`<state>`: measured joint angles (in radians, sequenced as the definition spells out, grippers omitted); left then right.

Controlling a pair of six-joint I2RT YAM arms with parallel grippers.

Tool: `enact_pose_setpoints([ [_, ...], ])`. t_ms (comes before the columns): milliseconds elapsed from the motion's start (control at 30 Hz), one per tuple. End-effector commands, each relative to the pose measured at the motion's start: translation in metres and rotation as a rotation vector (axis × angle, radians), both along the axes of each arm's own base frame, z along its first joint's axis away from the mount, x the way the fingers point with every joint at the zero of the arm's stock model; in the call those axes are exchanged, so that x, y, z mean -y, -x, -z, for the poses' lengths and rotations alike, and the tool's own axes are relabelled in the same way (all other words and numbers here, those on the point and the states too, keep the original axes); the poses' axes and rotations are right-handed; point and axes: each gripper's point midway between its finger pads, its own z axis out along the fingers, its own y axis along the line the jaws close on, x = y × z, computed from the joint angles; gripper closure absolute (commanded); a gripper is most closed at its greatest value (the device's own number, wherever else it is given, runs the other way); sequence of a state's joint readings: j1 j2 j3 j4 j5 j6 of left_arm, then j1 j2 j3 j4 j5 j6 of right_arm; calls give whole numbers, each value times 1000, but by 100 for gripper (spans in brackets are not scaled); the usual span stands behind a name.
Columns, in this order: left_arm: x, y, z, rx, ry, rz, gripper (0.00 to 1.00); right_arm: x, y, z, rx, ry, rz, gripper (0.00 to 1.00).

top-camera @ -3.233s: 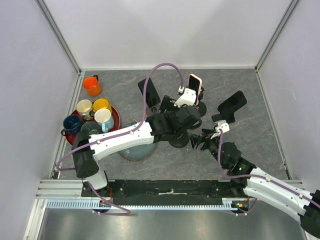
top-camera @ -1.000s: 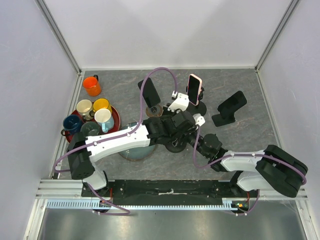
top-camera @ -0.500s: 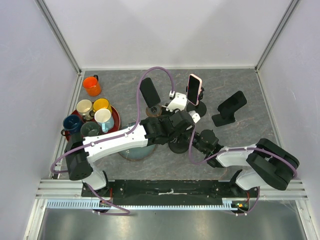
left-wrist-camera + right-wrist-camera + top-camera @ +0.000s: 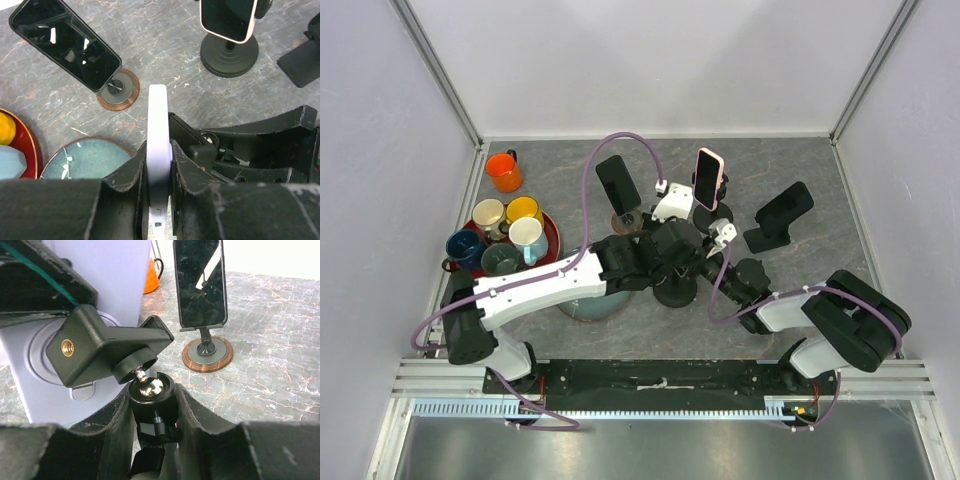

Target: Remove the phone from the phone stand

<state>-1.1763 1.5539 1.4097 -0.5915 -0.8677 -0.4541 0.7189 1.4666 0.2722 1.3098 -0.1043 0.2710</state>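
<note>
My left gripper (image 4: 158, 156) is shut on a pale lavender phone (image 4: 158, 125), which shows edge-on between its fingers. The phone's back (image 4: 107, 275) fills the left of the right wrist view. The black clamp (image 4: 100, 347) of the phone stand lies against that back. My right gripper (image 4: 152, 402) is shut on the stand's black ball-joint head (image 4: 151, 392), just below the clamp. In the top view both grippers meet at the table's middle, left (image 4: 668, 248) and right (image 4: 718, 258), above the stand's round base (image 4: 675, 293). The phone is hidden there.
A black phone on a wooden-based stand (image 4: 618, 186), a pink-cased phone on a black stand (image 4: 708, 180) and a black phone on a stand (image 4: 782, 214) stand behind. A teal plate (image 4: 582, 303), a red tray of mugs (image 4: 552, 240) and an orange mug (image 4: 504, 171) are at the left.
My right arm has swung in from the right and closed on the stand's ball head. My left gripper has kept its hold on the phone and shifted slightly left.
</note>
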Motion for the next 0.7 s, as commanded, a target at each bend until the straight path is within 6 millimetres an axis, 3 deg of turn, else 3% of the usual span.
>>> enact_pose_setpoints([
  [0, 8, 5, -22, 25, 119, 55, 98, 8, 0, 3, -22, -41, 14, 100],
  [300, -14, 5, -29, 32, 219, 56, 98, 6, 3, 8, -16, -3, -7, 100],
  [433, -18, 11, -53, 54, 388, 129, 98, 8, 2, 8, -13, 13, 1, 100],
  [567, -36, 23, -71, 70, 468, 163, 98, 12, 1, 9, -20, 28, 23, 100],
  [667, -48, 27, -71, 54, 462, 149, 98, 15, 1, 4, -12, 24, 34, 100],
])
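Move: The left fingers already hold the lilac phone edge-on; the stand's clamp head is right beside it, about 4 cm to the hand's right, 1 cm ahead and 3 cm lower. From that hand, the black phone on its stand is some 15 cm ahead and 10 cm left, the pink phone 16 cm ahead and 10 cm right. The right hand already grips the stand's neck; from it the lilac phone is about 4 cm left, level fore-and-aft, 7 cm up. Leftwards and a little back, the left hand draws the gripped phone away from the clamp head, slowly at first, then quickening and rising too: about 5 cm left and some 2.5 cm each back and up. Its wrist rolls around 15 degrees, left side down; the fingers keep their hold while the right hand stays put, still pinching the stand's neck. ##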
